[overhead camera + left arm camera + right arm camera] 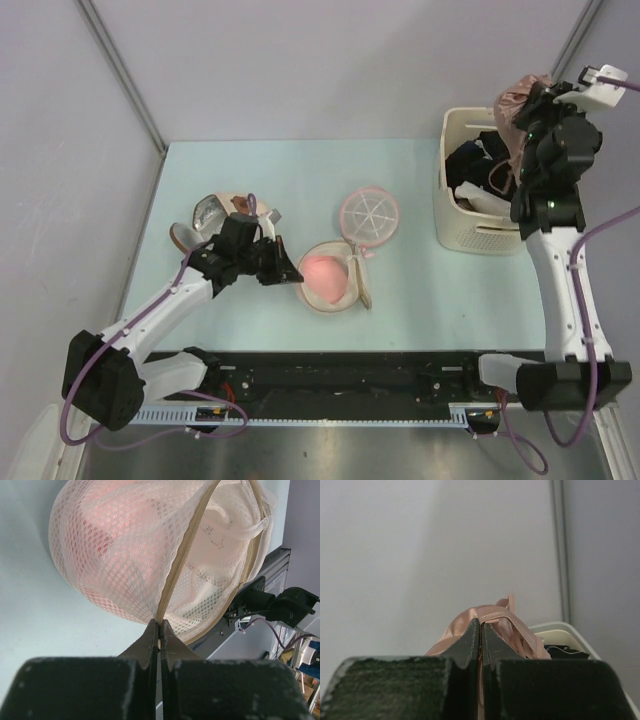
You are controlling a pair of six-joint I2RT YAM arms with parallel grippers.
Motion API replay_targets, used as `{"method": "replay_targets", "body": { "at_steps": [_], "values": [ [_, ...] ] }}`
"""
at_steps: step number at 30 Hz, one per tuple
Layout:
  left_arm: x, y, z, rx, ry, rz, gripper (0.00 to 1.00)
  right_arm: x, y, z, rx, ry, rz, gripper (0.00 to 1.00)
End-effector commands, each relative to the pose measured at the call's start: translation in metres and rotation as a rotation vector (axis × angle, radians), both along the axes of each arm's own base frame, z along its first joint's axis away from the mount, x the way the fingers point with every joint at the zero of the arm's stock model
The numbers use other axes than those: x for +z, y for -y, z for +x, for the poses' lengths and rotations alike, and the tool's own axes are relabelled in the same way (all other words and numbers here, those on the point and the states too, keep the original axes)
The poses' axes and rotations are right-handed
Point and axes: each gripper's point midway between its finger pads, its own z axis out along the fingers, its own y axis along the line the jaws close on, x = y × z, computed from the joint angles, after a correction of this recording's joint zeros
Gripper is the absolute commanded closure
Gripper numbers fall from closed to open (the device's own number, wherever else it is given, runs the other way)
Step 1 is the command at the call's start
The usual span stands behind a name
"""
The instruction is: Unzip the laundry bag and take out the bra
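Note:
The laundry bag [335,285] lies open near the table's middle front, and a pink shape shows inside it. In the left wrist view its pale mesh [125,555] fills the frame, a tan zipper band running down to my fingers. My left gripper [290,268] [159,624] is shut on that zipper edge of the bag. The bra [517,98] [495,615], shiny pale pink fabric with thin straps, hangs in the air above the basket. My right gripper [530,112] [480,622] is shut on it, raised at the back right.
A cream basket [447,185] [560,627] with black and white clothes stands at the back right, under the bra. A flat pink disc with white spokes [370,213] lies behind the bag. A beige dome with silver lining [212,213] sits behind my left arm.

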Motion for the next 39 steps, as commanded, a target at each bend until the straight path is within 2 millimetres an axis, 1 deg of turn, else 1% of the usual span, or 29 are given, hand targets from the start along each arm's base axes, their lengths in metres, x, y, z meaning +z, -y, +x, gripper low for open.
{"method": "replay_targets", "body": {
  "at_steps": [1,2,3,5,6,9,10,11,13,15,16,17,18,19,20,21,22,23,25,26,27,29,30,32,33,34,35,36,39],
  "values": [
    [0.010,0.003,-0.003,-0.023,0.032,-0.023,1.00,-0.014,0.038,0.054,0.000,-0.019,0.024,1.00],
    [0.009,0.003,-0.003,-0.024,0.030,-0.023,1.00,-0.020,0.044,0.063,-0.002,-0.029,0.039,1.00],
    [0.010,0.003,-0.002,-0.022,0.030,-0.025,1.00,-0.040,0.048,0.085,0.009,-0.072,0.046,1.00],
    [0.010,0.004,-0.003,-0.032,0.030,-0.027,1.00,-0.055,0.060,0.102,-0.007,-0.093,0.059,1.00],
    [0.010,0.004,-0.002,-0.033,0.028,-0.023,1.00,-0.076,0.064,0.120,-0.009,-0.129,0.065,1.00],
    [0.010,0.003,0.000,-0.033,0.029,-0.007,1.00,-0.119,0.071,0.150,-0.005,-0.221,0.079,1.00],
    [0.010,0.003,0.000,-0.035,0.031,-0.005,1.00,-0.149,0.074,0.171,-0.002,-0.285,0.089,1.00],
    [0.010,0.004,0.001,-0.036,0.033,-0.005,1.00,-0.163,0.073,0.180,0.005,-0.320,0.095,1.00],
    [0.010,0.006,0.002,-0.038,0.028,-0.020,0.99,-0.208,0.072,0.203,0.028,-0.414,0.121,1.00],
    [0.011,0.009,0.000,-0.049,0.027,-0.036,1.00,-0.239,0.068,0.215,0.048,-0.481,0.149,1.00],
    [0.008,0.009,-0.001,-0.054,0.020,-0.037,1.00,-0.249,0.066,0.221,0.055,-0.506,0.157,1.00],
    [0.007,0.010,0.000,-0.057,0.022,-0.039,1.00,-0.273,0.063,0.235,0.076,-0.551,0.167,1.00],
    [0.004,0.009,-0.002,-0.064,0.019,-0.035,1.00,-0.288,0.060,0.236,0.088,-0.609,0.183,1.00],
    [0.003,0.009,-0.002,-0.068,0.018,-0.030,1.00,-0.305,0.060,0.246,0.093,-0.642,0.194,1.00],
    [0.001,0.008,-0.003,-0.069,0.013,-0.023,1.00,-0.313,0.050,0.247,0.152,-0.674,0.208,1.00],
    [0.000,0.007,-0.003,-0.073,0.016,-0.016,1.00,-0.316,0.048,0.249,0.164,-0.680,0.224,0.95],
    [0.000,0.007,-0.003,-0.075,0.020,-0.014,1.00,-0.315,0.046,0.250,0.174,-0.676,0.230,0.85],
    [0.000,0.006,-0.004,-0.075,0.019,-0.009,1.00,-0.307,0.043,0.248,0.184,-0.656,0.231,0.64],
    [0.001,0.005,-0.003,-0.078,0.027,-0.005,1.00,-0.290,0.041,0.243,0.192,-0.622,0.242,0.47],
    [0.002,0.006,-0.003,-0.082,0.031,-0.007,0.99,-0.266,0.039,0.235,0.198,-0.579,0.234,0.37],
    [0.004,0.006,-0.003,-0.082,0.033,-0.010,1.00,-0.256,0.037,0.229,0.198,-0.562,0.232,0.32],
    [0.005,0.007,-0.003,-0.082,0.037,-0.015,1.00,-0.225,0.036,0.216,0.196,-0.499,0.223,0.25],
    [0.007,0.007,-0.003,-0.083,0.041,-0.018,1.00,-0.203,0.034,0.199,0.196,-0.464,0.218,0.25],
    [0.010,0.007,-0.001,-0.080,0.051,-0.019,0.99,-0.182,0.032,0.181,0.188,-0.424,0.213,0.20],
    [0.010,0.007,-0.001,-0.079,0.052,-0.018,1.00,-0.157,0.029,0.161,0.192,-0.381,0.201,0.20],
    [0.011,0.007,0.000,-0.079,0.059,-0.018,1.00,-0.148,0.026,0.153,0.191,-0.366,0.191,0.20],
    [0.011,0.007,0.000,-0.077,0.060,-0.018,1.00,-0.137,0.024,0.143,0.186,-0.351,0.185,0.17],
    [0.012,0.006,0.000,-0.076,0.061,-0.017,0.99,-0.117,0.020,0.128,0.194,-0.316,0.176,0.16],
    [0.011,0.005,0.001,-0.074,0.063,-0.009,1.00,-0.110,-0.001,0.107,0.252,-0.338,0.172,0.14]
  ]
}}
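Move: The right hand, still pinching the bra high up, has the laundry basket's middle about 15 cm ahead, some 4 cm to its right and roughly 40 cm below. Inside it, the black clothes lie about 14 cm ahead and 1 cm left, the white cloth 5 cm ahead and straight in line, both some 34 cm down. From the left hand, the basket is about 46 cm right, 28 cm farther out, near level. The right hand dives some 33 cm down and 25 forward into the basket, opens, then retreats up and back. ##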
